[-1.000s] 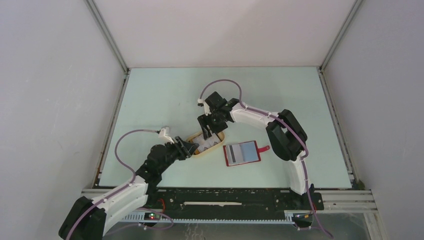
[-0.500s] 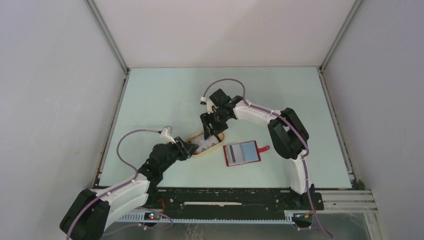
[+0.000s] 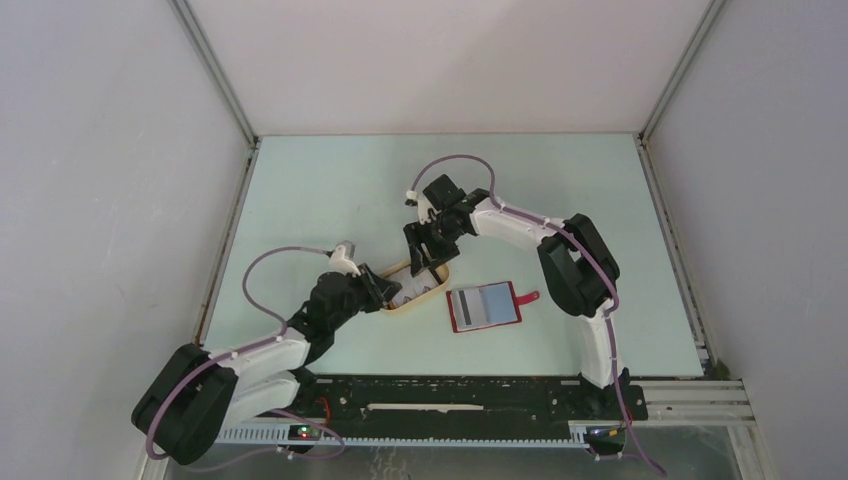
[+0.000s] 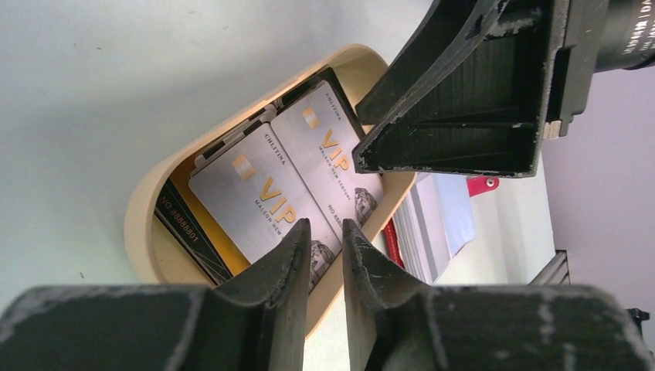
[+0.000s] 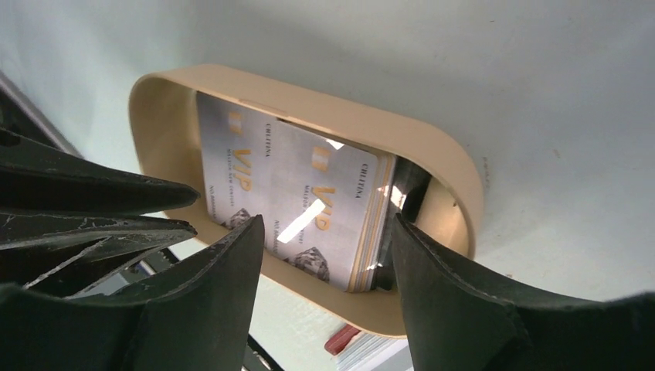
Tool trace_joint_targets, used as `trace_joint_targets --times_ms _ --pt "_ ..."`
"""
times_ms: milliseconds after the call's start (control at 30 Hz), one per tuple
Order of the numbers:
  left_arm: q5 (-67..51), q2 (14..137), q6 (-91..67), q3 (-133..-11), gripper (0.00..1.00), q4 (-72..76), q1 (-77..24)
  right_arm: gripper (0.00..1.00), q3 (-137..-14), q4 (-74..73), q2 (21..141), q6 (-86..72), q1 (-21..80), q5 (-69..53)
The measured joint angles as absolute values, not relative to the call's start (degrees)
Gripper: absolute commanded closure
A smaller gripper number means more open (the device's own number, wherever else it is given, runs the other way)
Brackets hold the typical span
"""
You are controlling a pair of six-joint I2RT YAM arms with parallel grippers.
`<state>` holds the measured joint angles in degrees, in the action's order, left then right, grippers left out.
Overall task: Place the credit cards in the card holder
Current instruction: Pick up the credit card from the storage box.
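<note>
Several silvery-grey credit cards [image 4: 270,185] marked VIP lie stacked in a beige oval tray [image 4: 143,201], with an orange-gold and black card [image 4: 181,228] under them. The red card holder [image 3: 484,306] lies open on the table to the right of the tray, grey-blue pockets up. My left gripper [image 4: 324,226] is at the tray's near-left rim, its jaws a narrow gap apart with nothing clamped between them. My right gripper [image 5: 328,228] hangs open over the tray's other end. One of its fingers is over the cards and the other is beside the stack's edge [image 5: 371,232].
The tray [image 3: 415,285] sits mid-table between both grippers, which nearly meet above it. The holder's red snap tab [image 3: 530,296] points right. The enclosure's white walls rise at the back and at both sides of the pale green table [image 3: 330,190].
My left gripper's jaws have narrowed and the arm has pushed closer to the tray. My right gripper has turned slightly above the tray, still open.
</note>
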<state>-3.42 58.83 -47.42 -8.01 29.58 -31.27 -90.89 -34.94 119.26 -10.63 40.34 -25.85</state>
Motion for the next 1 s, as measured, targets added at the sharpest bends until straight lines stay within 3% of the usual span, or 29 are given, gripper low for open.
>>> trace_joint_targets --times_ms 333,500,1000 --pt "-3.16 63.99 -46.26 -9.52 0.82 29.28 -31.29 0.26 -91.00 -35.44 119.59 -10.37 42.83 -19.09" --pt "-2.44 65.04 -45.91 -10.24 0.92 28.01 -31.29 0.28 -91.50 -35.53 120.09 -10.39 42.76 -20.29" --pt "-1.72 68.42 -45.50 -11.57 0.95 28.32 -31.33 0.28 -91.50 -35.48 120.99 -10.76 41.93 -29.32"
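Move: Two white VIP credit card piles lie side by side in the storage box. The right hand's open fingers straddle the right card, its middle about 1 cm left and 2 cm below; the left card lies some 6 cm left and 3 cm back of this hand, the red card holder about 15 cm right and 7 cm back. For the left hand, the left card is about 1 cm ahead, 1 cm left and 3 cm below; the right card is 4 cm ahead and 4 cm right. The right card and its pile are pushed along the box towards its near-left end by the right hand's outer finger: that hand sinks about 1 cm, then goes back and left some 2 cm, fingers still open around the pile. Meanwhile the left hand drops about 3 cm towards the seam between the two cards, its fingers closing tip to tip, and seems to come to rest there. ##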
